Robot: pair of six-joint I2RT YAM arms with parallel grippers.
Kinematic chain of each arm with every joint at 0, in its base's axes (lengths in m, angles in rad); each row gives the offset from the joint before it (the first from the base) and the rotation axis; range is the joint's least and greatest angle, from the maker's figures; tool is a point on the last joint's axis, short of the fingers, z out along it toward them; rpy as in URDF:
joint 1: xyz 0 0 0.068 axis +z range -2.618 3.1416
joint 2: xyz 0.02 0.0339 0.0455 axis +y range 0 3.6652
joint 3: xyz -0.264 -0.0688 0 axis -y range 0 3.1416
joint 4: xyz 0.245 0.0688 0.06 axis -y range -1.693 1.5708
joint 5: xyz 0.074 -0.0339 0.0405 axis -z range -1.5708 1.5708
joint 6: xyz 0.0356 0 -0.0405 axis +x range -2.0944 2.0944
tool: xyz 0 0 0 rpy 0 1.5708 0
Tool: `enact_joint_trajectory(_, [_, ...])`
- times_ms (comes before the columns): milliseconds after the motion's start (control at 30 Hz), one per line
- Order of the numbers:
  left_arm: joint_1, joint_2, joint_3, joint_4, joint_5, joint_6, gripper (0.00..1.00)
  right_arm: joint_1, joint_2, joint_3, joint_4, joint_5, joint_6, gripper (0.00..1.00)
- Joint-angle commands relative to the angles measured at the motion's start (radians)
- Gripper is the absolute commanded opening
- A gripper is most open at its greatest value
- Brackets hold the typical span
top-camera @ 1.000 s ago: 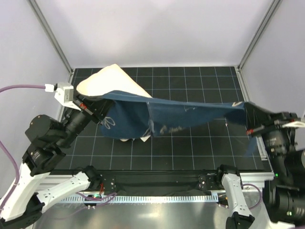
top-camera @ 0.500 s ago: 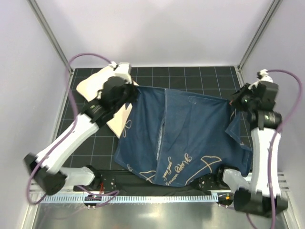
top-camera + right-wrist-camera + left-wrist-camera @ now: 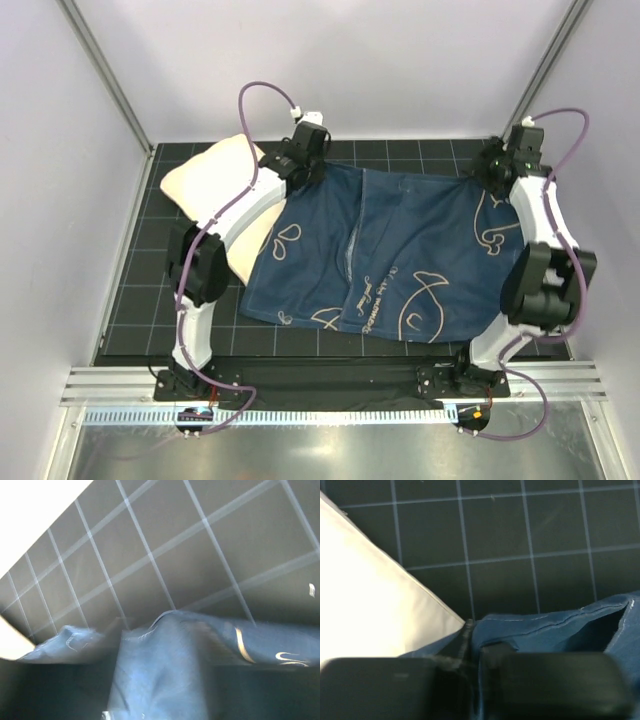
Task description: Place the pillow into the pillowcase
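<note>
The navy pillowcase [image 3: 400, 250] with white fish drawings lies spread flat across the mat. Its left part overlaps the cream pillow [image 3: 205, 180], which lies at the far left. My left gripper [image 3: 303, 168] is at the pillowcase's far left corner. In the left wrist view its fingers [image 3: 475, 640] are pressed together on a fold of the blue cloth [image 3: 555, 625], right beside the pillow's edge [image 3: 365, 605]. My right gripper [image 3: 497, 172] is at the far right corner. In its blurred wrist view the jaws [image 3: 162, 647] stand apart with cloth [image 3: 160, 680] bunched between them.
The black gridded mat [image 3: 130, 300] ends at pale walls on three sides, with slanted frame posts [image 3: 105, 80] at the far corners. Both arms reach out along the mat's sides. A metal rail [image 3: 330, 385] runs along the near edge.
Both arms have swung out to the far side of the mat. The pillowcase, stretched in the air before, now lies flat with its near edge off the rail. The right jaws have parted.
</note>
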Motion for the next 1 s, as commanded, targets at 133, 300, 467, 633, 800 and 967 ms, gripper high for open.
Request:
enact_joint_trajectory(133, [0.058, 0.077, 0.211, -0.146, -0.130, -0.027, 0.79, 0.010, 0.176, 0.318, -0.028, 0.014, 0.036, 0.91])
enact_joint_trajectory(300, [0.132, -0.033, 0.133, -0.171, -0.098, -0.064, 0.98, 0.079, 0.021, 0.150, 0.063, -0.048, -0.013, 0.91])
enact_joint_trajectory(467, [0.225, -0.252, -0.079, -0.178, -0.079, -0.115, 1.00, 0.220, -0.125, -0.034, 0.092, -0.176, -0.057, 0.91])
enact_joint_trajectory(633, [0.359, -0.415, -0.356, -0.137, -0.043, -0.207, 1.00, 0.395, -0.203, -0.170, 0.165, -0.196, -0.042, 0.91])
enact_joint_trajectory(800, [0.480, -0.556, -0.672, 0.021, 0.096, -0.300, 1.00, 0.574, -0.223, -0.262, 0.234, -0.208, -0.029, 0.91])
enact_joint_trajectory(967, [0.493, -0.509, -0.795, 0.156, 0.160, -0.354, 1.00, 0.733, -0.208, -0.325, 0.270, -0.127, -0.036, 0.94])
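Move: The pillow's middle lies about 19 cm left of the left hand, 5 cm back and some 8 cm lower; the pillowcase's middle lies around 17 cm right, 20 cm back and 8 cm below. From the right hand, the pillowcase's middle is about 22 cm left, 20 cm back and 8 cm down, with the pillow's middle some 55 cm left, 9 cm back and 8 cm lower. Both hands open, releasing the pillowcase, then sweep left and back some 30 cm, the left sinking toward the pillow. ##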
